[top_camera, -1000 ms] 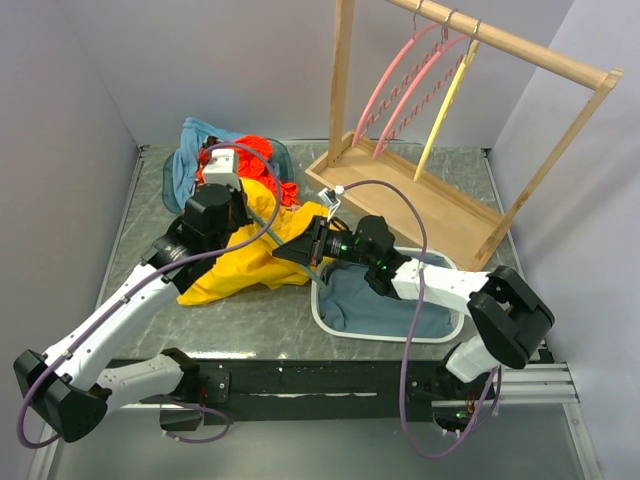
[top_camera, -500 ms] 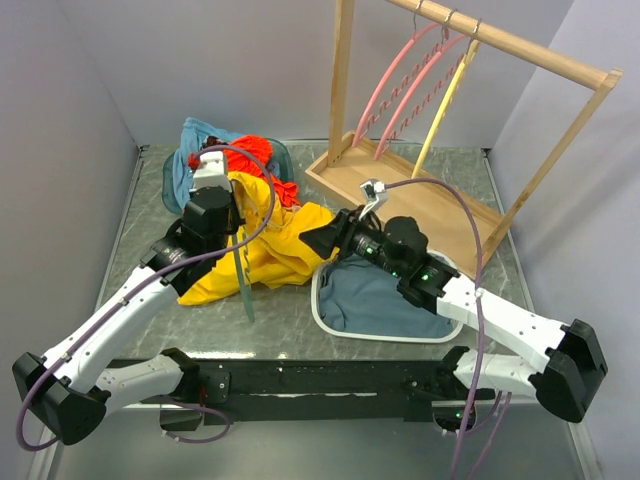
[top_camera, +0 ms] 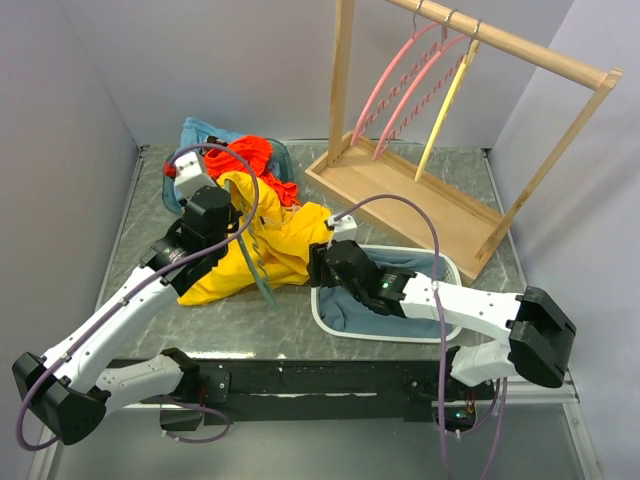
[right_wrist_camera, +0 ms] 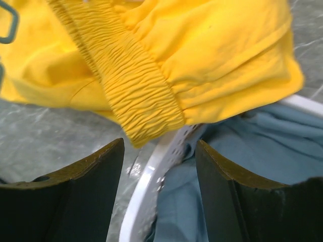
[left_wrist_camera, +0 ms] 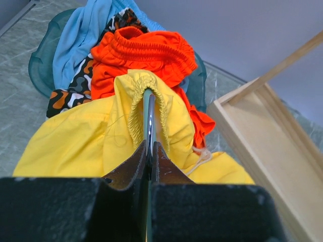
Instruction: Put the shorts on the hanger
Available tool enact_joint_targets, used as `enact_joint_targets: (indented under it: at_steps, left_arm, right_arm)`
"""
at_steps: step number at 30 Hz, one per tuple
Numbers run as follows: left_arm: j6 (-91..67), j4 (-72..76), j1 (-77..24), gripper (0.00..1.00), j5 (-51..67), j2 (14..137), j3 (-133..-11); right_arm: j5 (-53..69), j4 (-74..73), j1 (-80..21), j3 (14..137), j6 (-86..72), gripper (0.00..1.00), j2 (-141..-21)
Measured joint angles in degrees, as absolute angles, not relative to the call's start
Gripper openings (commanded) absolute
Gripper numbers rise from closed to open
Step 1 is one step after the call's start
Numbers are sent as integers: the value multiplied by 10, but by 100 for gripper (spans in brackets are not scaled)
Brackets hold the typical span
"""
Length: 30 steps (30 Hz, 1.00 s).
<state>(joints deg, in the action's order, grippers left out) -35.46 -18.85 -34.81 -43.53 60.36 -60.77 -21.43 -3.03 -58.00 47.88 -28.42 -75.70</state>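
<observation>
The yellow shorts [top_camera: 288, 245] lie crumpled on the table left of centre. My left gripper [top_camera: 232, 222] is shut on the thin teal hanger [top_camera: 258, 275], whose lower arm slants down over the shorts. In the left wrist view the hanger [left_wrist_camera: 149, 108] runs up from the closed gripper [left_wrist_camera: 149, 151] into the gathered waistband of the shorts [left_wrist_camera: 133, 116]. My right gripper [right_wrist_camera: 159, 154] stands open just below the elastic waistband [right_wrist_camera: 136, 91], over the basket rim, holding nothing. From above, this gripper [top_camera: 316, 268] sits at the shorts' right edge.
A white basket [top_camera: 330, 325] with blue-grey cloth [top_camera: 390, 300] stands at front right. An orange-red garment [left_wrist_camera: 146, 50] and blue cloth [left_wrist_camera: 81, 35] are piled behind the shorts. The wooden rack [top_camera: 420, 200] at back right carries pink hangers [top_camera: 400, 90] and a yellow hanger [top_camera: 445, 110].
My right gripper has opened, let go and drawn back down to the basket's left rim. My left gripper has turned nearly in place, the hanger's lower end swinging to the left and then partway back to the right.
</observation>
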Motion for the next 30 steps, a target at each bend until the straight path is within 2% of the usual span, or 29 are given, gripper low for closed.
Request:
enact_joint_targets:
  at_steps: [6, 13, 25, 27, 28, 30]
  left_arm:
    - [-387, -158, -360, 1, -467, 604, -607]
    - [-402, -114, -381, 1, -515, 612, -596]
    - [-401, -60, -388, 1, -569, 624, -572]
    - [-399, -49, -388, 1, -573, 624, -570]
    - [-399, -45, -388, 1, -575, 624, -569]
    - [-399, -32, -389, 1, -582, 624, -564]
  right_arm:
    - [-249, -40, -582, 517, -258, 63, -789]
    - [-256, -44, -588, 547, -243, 65, -805]
    - [-258, -65, -597, 572, -233, 61, -847]
    - [-258, -68, -597, 572, -230, 52, -847]
    - [-259, -68, -597, 572, -229, 33, -847]
    - [-261, -72, -597, 572, -227, 9, -848]
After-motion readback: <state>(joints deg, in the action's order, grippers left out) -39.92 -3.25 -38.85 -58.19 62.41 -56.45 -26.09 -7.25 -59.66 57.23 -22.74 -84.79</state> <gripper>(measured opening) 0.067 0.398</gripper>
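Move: Still gripping the green hanger, the left hand has the yellow shorts' far waistband end about 8 cm ahead, 1 cm left and 4 cm below. The empty right hand has the near waistband end some 3 cm ahead, 3 cm left and 2 cm below. From the right hand, the hanger's free end is around 8 cm left and 7 cm back, and the white basket 16 cm right, 6 cm back and 12 cm lower. Right hand eases forward-left about 3 cm, closing on the near waistband; left tips the held hanger up 10 degrees. ##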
